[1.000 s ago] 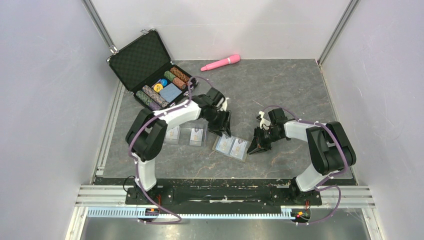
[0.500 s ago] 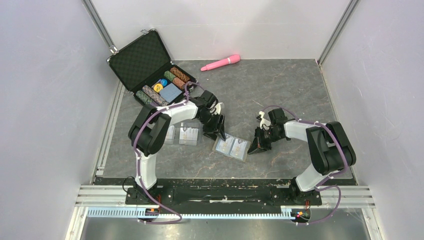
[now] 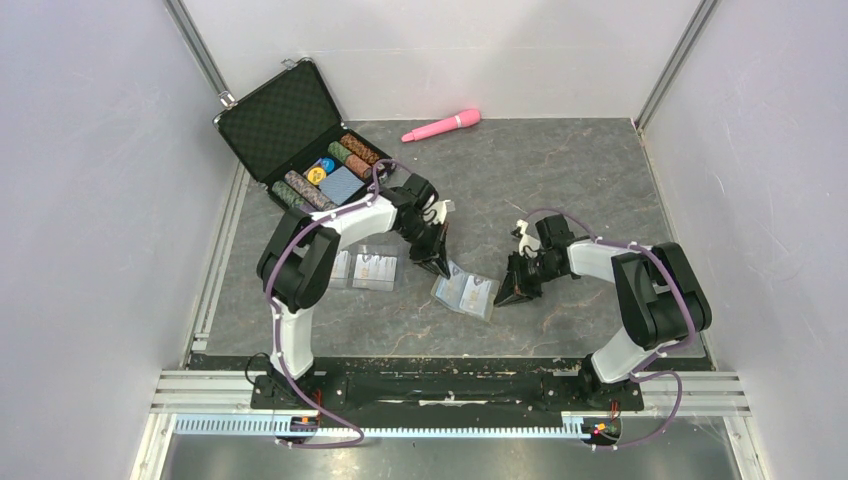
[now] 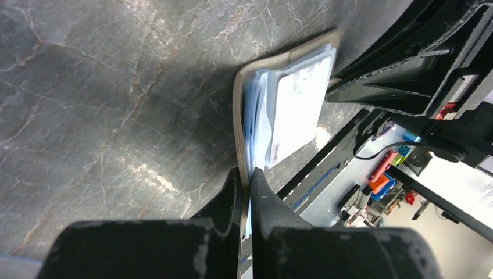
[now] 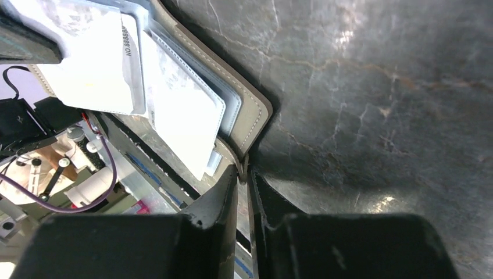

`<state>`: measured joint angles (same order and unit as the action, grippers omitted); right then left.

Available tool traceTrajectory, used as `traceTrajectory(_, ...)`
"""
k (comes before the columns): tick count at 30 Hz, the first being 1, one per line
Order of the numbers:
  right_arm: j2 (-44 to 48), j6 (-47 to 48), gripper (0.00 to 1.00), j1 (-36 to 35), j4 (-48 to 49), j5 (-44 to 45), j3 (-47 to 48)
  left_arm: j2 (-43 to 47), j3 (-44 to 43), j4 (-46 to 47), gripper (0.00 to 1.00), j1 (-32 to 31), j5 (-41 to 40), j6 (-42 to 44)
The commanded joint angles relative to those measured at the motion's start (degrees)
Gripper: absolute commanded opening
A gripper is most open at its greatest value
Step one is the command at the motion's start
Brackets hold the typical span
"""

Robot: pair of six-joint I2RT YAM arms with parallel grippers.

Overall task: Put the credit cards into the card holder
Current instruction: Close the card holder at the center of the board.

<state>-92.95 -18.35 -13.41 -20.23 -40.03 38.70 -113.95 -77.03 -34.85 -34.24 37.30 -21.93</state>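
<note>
The khaki card holder (image 3: 466, 293) lies spread open mid-table, its light-blue lining up and pale cards (image 5: 174, 107) tucked in the slots. My left gripper (image 3: 437, 264) is shut on the holder's left edge (image 4: 238, 125); in the left wrist view the tan edge is pinched between the fingertips (image 4: 232, 192). On the other side, my right gripper (image 3: 511, 291) is shut on the holder's tan tab (image 5: 245, 164). Two loose credit cards (image 3: 375, 269) (image 3: 340, 265) lie flat on the table left of the holder, under the left arm.
An open black case (image 3: 285, 125) with poker chips and a blue deck (image 3: 342, 183) stands at the back left. A pink handle-shaped object (image 3: 441, 125) lies near the back wall. Metal rails run along the table's left and near edges.
My left gripper has come down onto the holder's left edge and shut on it. The holder's left edge shifted a little to the right. The right arm barely moved.
</note>
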Motion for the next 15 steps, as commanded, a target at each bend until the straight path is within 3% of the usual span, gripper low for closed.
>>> traceTrajectory(1,1.6,2.8,0.16,-0.1,2.8,5.6,2.4,1.4,-7.2,-10.5,0.02,-0.3,-6.1,7.5)
traceTrajectory(15,2.7,0.6,0.42,-1.4,15.9,-3.4,2.1,-0.3,-10.5,-14.8,0.02,-1.4,-9.3,9.5)
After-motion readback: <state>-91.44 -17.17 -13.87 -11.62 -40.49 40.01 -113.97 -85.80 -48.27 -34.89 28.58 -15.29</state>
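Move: The left fingers already pinch the raised far edge of the open card holder's left cover; the holder's middle lies about 5 cm to this hand's right, 3 cm back and 3 cm lower. From the right hand, whose fingertips are at the holder's strap, that middle is roughly 7 cm left and 3 cm ahead, about level in height. The near clear card box stands some 15 cm left of the left hand and 1 cm ahead, the other one about 22 cm left and 1 cm ahead, both some 4 cm lower. The right hand opens its fingers to a bit under half and lets go of the strap, drawing forward about 4 cm and rising some 1.5 cm off the holder's right edge, with its fingertips swinging forward by about 10 degrees. Meanwhile the left hand keeps its pinch on the cover edge and lifts it about 2 cm as it goes a little forward, then eases left towards the card boxes by some 2 cm in all, its fingers tilting to point more steeply down. ##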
